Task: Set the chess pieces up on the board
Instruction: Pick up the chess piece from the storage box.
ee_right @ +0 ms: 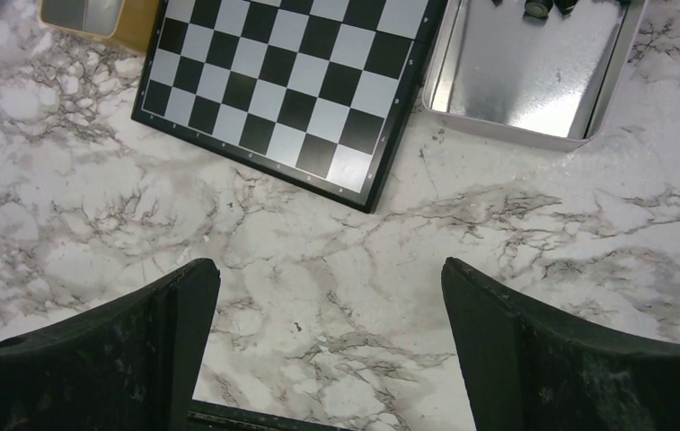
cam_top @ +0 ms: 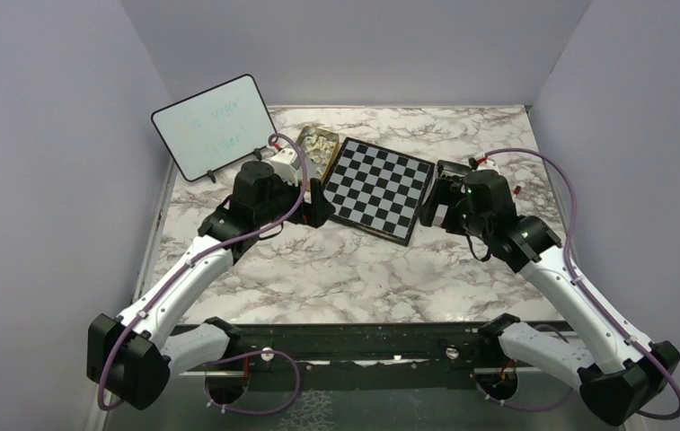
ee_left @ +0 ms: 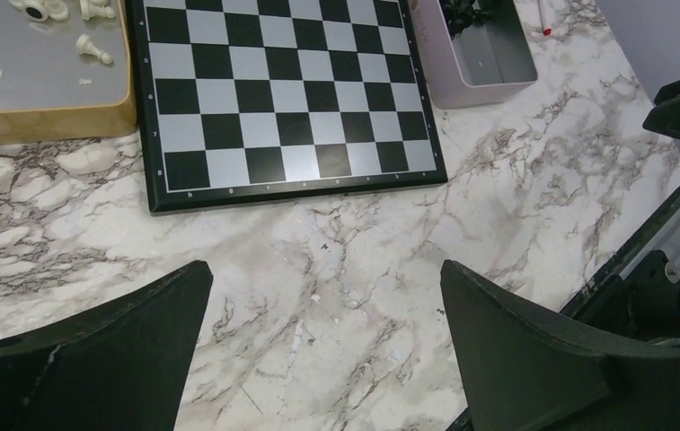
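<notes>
The board (cam_top: 381,189) lies bare at the back of the marble table, with no chess pieces on its squares. Cream-white chess pieces (ee_left: 93,49) lie in a gold tin (ee_left: 44,99) by the board's left side. Black chess pieces (ee_right: 547,7) sit in a silver tin (ee_right: 534,81) by its right side. My left gripper (ee_left: 327,287) hangs open over bare marble just short of the board (ee_left: 287,90). My right gripper (ee_right: 330,287) is open too, above marble near the corner of the board (ee_right: 282,85). Nothing is between either pair of fingers.
A white dry-erase board (cam_top: 215,126) stands propped at the back left, to the left of the gold tin (cam_top: 316,148). Purple walls close in the table on three sides. A small red-tipped object (ee_left: 544,18) lies past the silver tin (ee_left: 484,54). A black rail (cam_top: 363,341) runs along the near edge.
</notes>
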Controlling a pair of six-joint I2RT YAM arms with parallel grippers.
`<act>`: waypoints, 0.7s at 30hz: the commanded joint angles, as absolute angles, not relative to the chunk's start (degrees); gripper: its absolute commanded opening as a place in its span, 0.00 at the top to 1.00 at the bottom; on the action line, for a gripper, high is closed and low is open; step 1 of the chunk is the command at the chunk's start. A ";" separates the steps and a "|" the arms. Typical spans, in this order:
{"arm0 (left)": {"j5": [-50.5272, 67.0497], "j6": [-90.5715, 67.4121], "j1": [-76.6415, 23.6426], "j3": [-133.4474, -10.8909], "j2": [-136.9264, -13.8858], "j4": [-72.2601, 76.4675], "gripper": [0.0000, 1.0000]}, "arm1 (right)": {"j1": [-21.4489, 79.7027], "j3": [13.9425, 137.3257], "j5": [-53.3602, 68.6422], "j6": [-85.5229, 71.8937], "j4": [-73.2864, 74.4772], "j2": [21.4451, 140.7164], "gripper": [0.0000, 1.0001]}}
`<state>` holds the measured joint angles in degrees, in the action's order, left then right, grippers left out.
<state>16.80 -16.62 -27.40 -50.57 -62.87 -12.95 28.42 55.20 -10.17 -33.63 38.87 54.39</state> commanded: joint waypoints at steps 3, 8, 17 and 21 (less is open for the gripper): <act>12.77 -14.59 -27.42 -49.65 -59.72 -13.00 0.01 | 28.23 59.33 -16.22 -31.56 33.35 58.16 0.00; 10.51 -15.25 -27.42 -49.70 -58.38 -15.96 0.01 | 28.21 61.67 -22.44 -24.13 30.37 63.35 0.01; 8.26 -14.07 -27.50 -45.88 -54.65 -16.79 0.01 | 26.95 64.22 -30.95 -13.96 21.40 76.27 0.43; 7.94 -13.98 -27.59 -45.68 -54.90 -16.53 0.01 | 23.44 65.68 -27.82 -13.30 18.94 82.24 0.59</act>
<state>10.17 -14.98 -27.40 -45.93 -55.66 -16.49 26.52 62.78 -26.79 -16.14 24.58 78.24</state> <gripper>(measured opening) 0.989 0.460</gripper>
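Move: The black chess pieces that the right hand goes for lie heaped in the far part of their storage box, about 21 cm ahead of this hand, 6 cm to its right and 16 cm below. The chessboard's middle is some 19 cm ahead and 16 cm to the left, and the marker pen about 18 cm ahead and 21 cm to the right, both some 17 cm below. From the left hand, the black pieces lie roughly 20 cm ahead and 40 cm to its right. The right hand reaches forward about 11 cm with a small drift right, rising a touch before sinking towards the black pieces; its left side rolls down some 25 degrees and the empty fingers narrow from wide open to a little under half, still well above the box. The left hand, wide open and empty, eases about 3 cm left and slightly back, turning a few degrees counter-clockwise. ##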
